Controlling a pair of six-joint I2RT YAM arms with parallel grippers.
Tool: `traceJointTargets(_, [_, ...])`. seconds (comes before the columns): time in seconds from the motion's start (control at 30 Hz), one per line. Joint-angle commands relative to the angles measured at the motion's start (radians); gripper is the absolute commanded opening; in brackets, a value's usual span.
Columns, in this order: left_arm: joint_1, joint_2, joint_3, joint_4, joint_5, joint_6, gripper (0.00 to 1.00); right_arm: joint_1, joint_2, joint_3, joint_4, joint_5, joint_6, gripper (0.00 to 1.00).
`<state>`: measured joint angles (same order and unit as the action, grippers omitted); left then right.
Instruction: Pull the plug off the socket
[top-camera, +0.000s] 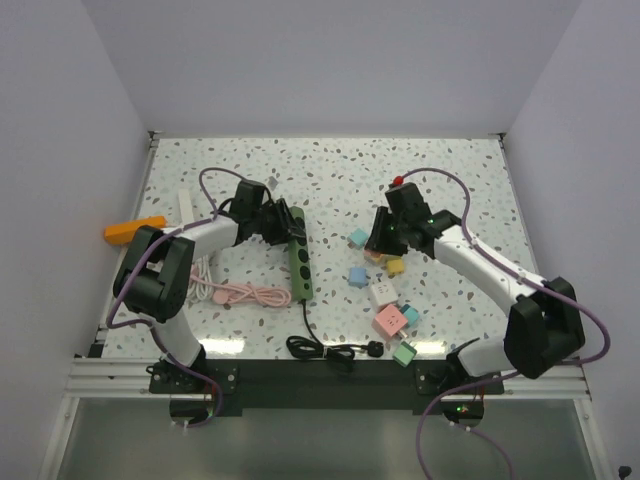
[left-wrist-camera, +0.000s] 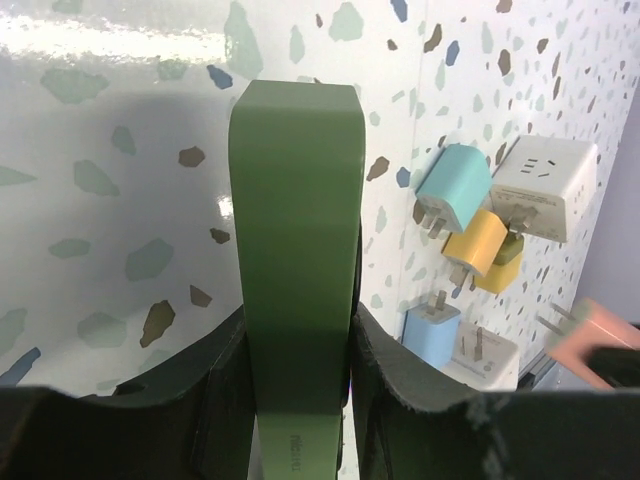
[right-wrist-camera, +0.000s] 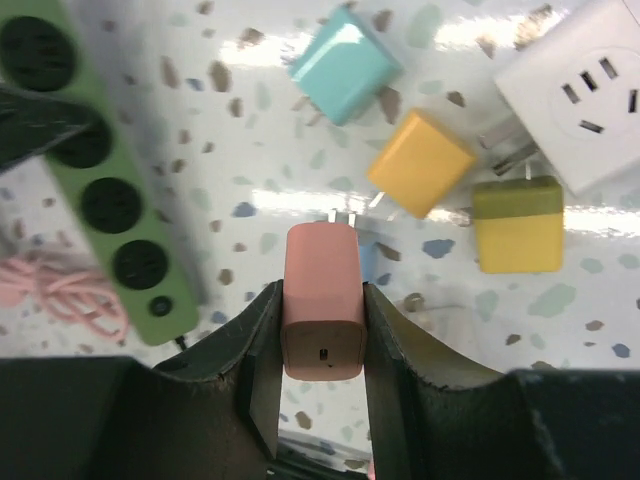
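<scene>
The green power strip is held up off the speckled table. My left gripper is shut on its far end; in the left wrist view the strip fills the gap between the pads of the left gripper. My right gripper is shut on a pink plug, held clear of the strip with its prongs free, above the table among loose adapters. The right gripper grips the plug by its sides. The strip's visible sockets hold no plug.
Loose adapters lie right of the strip: teal, yellow, olive, a white cube socket, others near the front. A pink cable, an orange object and a white strip lie left. The black cord is at the front.
</scene>
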<state>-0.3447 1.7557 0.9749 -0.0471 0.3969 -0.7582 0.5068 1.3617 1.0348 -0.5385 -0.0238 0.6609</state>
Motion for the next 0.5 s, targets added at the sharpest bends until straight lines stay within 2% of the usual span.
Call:
traceJointTargets(0.0, [-0.002, -0.056, 0.051, 0.026, 0.048, 0.022, 0.0, -0.011, 0.089, 0.033, -0.064, 0.09, -0.04, 0.0])
traceJointTargets(0.03, [-0.002, -0.053, 0.051, 0.024, 0.049, 0.025, 0.0, -0.016, 0.106, 0.025, -0.04, 0.087, -0.044, 0.0])
traceJointTargets(0.07, [-0.002, -0.048, 0.05, 0.023, 0.053, 0.026, 0.0, -0.022, 0.118, 0.012, -0.026, 0.072, -0.046, 0.05])
traceJointTargets(0.1, [-0.002, -0.047, 0.048, 0.023, 0.054, 0.028, 0.0, -0.025, 0.131, 0.008, -0.009, 0.053, -0.047, 0.17])
traceJointTargets(0.17, [-0.002, -0.042, 0.047, 0.02, 0.06, 0.031, 0.0, -0.031, 0.149, -0.008, 0.005, 0.028, -0.044, 0.32])
traceJointTargets(0.2, [0.0, -0.042, 0.047, 0.018, 0.059, 0.036, 0.0, -0.031, 0.149, -0.015, 0.02, 0.025, -0.044, 0.46])
traceJointTargets(0.3, [0.0, -0.036, 0.048, 0.009, 0.059, 0.049, 0.0, -0.034, 0.132, -0.019, -0.001, 0.025, -0.046, 0.64])
traceJointTargets(0.33, [0.0, -0.029, 0.05, 0.004, 0.059, 0.054, 0.0, -0.036, 0.129, -0.016, -0.012, 0.025, -0.049, 0.73])
traceJointTargets(0.4, [0.001, -0.025, 0.05, 0.001, 0.06, 0.066, 0.0, -0.039, 0.102, 0.005, -0.056, 0.035, -0.049, 0.82])
traceJointTargets(0.47, [0.007, -0.022, 0.047, -0.003, 0.059, 0.08, 0.0, -0.04, 0.051, 0.048, -0.093, 0.032, -0.052, 0.95])
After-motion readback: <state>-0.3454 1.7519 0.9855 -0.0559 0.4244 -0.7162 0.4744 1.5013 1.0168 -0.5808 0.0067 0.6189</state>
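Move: The pink plug in the right hand is headed for a bare spot among the loose plugs, roughly 11 cm below the hand, 2 cm to its right and 1 cm ahead. At table level, the blue plug is almost straight under the hand, 1 cm left, and the yellow plug is 6 cm ahead and 3 cm right. The white adapter lies about 4 cm back and 5 cm right. From the left hand the spot is some 17 cm right and 8 cm back. The right hand, still pinching the pink plug, carries it down about 6 cm and slightly to the right, into the gap between the blue plug, the yellow plug and the white adapter, the fingers tipping some 10 degrees closer to vertical. It then spreads its fingers nearly fully open, letting go of the plug, and stays low over it. ##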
